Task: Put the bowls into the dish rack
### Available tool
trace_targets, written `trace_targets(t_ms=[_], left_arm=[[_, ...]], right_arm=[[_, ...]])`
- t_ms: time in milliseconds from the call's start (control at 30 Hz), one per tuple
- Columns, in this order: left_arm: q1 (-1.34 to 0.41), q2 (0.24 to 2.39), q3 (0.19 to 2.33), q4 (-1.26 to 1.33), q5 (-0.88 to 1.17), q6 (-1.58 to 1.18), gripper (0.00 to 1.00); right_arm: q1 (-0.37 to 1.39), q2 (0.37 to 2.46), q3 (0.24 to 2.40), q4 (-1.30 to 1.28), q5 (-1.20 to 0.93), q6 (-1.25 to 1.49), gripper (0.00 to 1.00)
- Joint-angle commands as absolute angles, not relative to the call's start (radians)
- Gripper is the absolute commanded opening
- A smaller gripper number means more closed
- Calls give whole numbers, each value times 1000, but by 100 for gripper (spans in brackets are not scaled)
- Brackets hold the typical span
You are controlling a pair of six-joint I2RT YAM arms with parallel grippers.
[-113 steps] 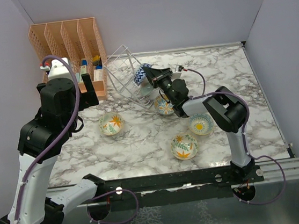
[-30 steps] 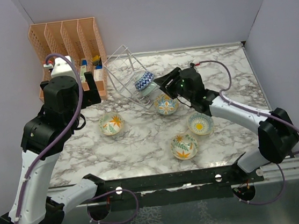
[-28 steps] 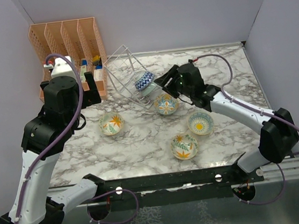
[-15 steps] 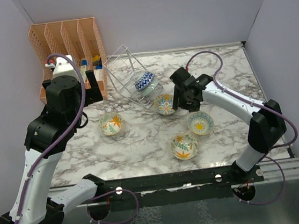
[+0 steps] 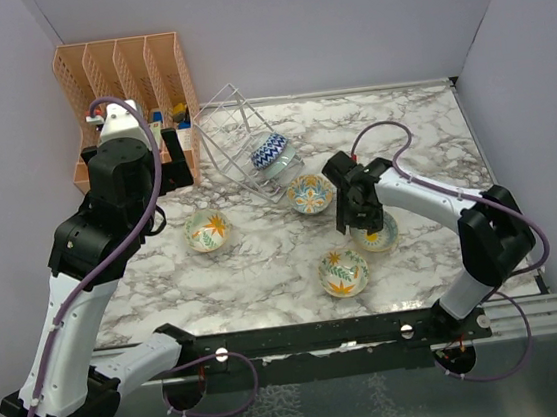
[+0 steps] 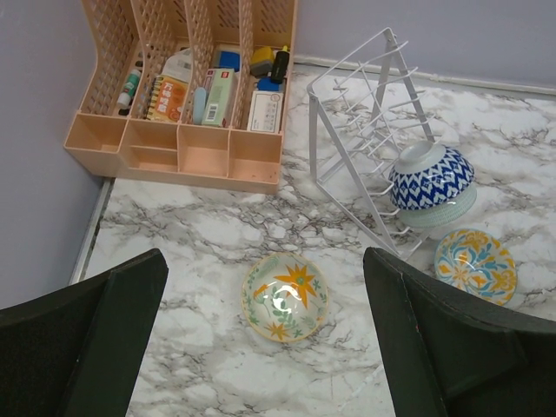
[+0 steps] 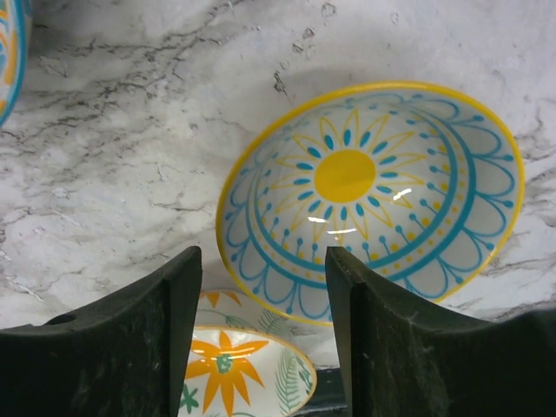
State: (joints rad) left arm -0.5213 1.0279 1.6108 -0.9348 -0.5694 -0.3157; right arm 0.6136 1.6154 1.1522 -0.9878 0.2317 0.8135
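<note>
The white wire dish rack (image 5: pixel 240 132) stands at the back and holds a blue-patterned bowl (image 5: pixel 270 150) nested on a teal bowl (image 5: pixel 282 166); both show in the left wrist view (image 6: pixel 432 176). An orange-and-blue flower bowl (image 5: pixel 309 194), a cream leaf bowl (image 5: pixel 207 230), another cream leaf bowl (image 5: pixel 343 272) and the yellow-sun bowl (image 5: pixel 380 234) lie on the marble. My right gripper (image 5: pixel 359 221) is open, pointing down just above the sun bowl (image 7: pixel 369 187), jaws astride its near rim. My left gripper (image 5: pixel 175 167) is open and empty, high above the cream bowl (image 6: pixel 285 297).
An orange plastic organizer (image 5: pixel 129 85) with small items stands at the back left, against the rack's left side. Grey walls close in the left, back and right. The arms' black rail (image 5: pixel 323 336) runs along the near edge.
My right gripper has left the blue bowl in the rack and swung forward and down over the sun bowl. The left arm has hardly moved.
</note>
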Motion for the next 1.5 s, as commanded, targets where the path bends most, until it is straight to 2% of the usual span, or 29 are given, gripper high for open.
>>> trace_targets(t_ms=[0, 100, 133, 267, 367, 667, 900, 1067, 1200, 1333, 1467], left_arm=[[-527, 1021, 1607, -919, -583, -338, 99], [-526, 1018, 1602, -919, -584, -346, 99], [-526, 1016, 1599, -920, -584, -348, 99], [-527, 1011, 1594, -919, -584, -355, 99], [-528, 1010, 1595, -920, -584, -352, 99], [-526, 1006, 1605, -907, -580, -334, 99], [-526, 1004, 1627, -908, -581, -304, 99], [-527, 1008, 1661, -921, -589, -289, 99], [-527, 1016, 1683, -932, -585, -286, 99], [-527, 1023, 1706, -944, -583, -281, 99], [-527, 1030, 1723, -965, -587, -277, 99]], right_arm=[[611, 1653, 1137, -884, 234, 788, 55], [611, 1674, 1123, -866, 234, 778, 50], [611, 1678, 1115, -862, 235, 778, 45], [611, 1676, 1084, -845, 236, 790, 16], [611, 1657, 1081, -854, 240, 805, 1], [605, 1485, 1262, -875, 344, 740, 1], [588, 1482, 1496, -702, 225, 714, 1], [584, 1474, 1494, -289, 21, 743, 1], [580, 1539, 1466, 94, -106, 883, 1], [575, 1654, 1460, 422, -183, 1022, 1], [575, 1758, 1468, 630, -173, 1133, 1]])
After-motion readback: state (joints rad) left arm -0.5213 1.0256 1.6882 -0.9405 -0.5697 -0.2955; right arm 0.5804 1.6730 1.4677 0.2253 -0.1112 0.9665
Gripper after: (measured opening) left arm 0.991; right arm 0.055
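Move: The sunflower bowl lies close under the right hand, its middle about 5 cm to the right, 2 cm ahead and 5 cm below. The orange-flower bowl sits some 8 cm back and 5 cm left, the blue-flower bowl about 13 cm ahead and 10 cm left, both on the table. The zigzag bowl in the dish rack is roughly 18 cm ahead, 19 cm left and slightly higher. From the left hand, the sunflower bowl is about 45 cm right, level ahead, and far below. The sunflower bowl's left rim is straddled and pinched as the right hand sinks about 2.5 cm and closes its open fingers. The hand then carries it steeply up some 30 cm, forward and left towards the space above the dish rack, swinging the fingers from straight down to level, pointing forward-left, with the grip kept. Late on, the empty left hand rises about 3 cm. ##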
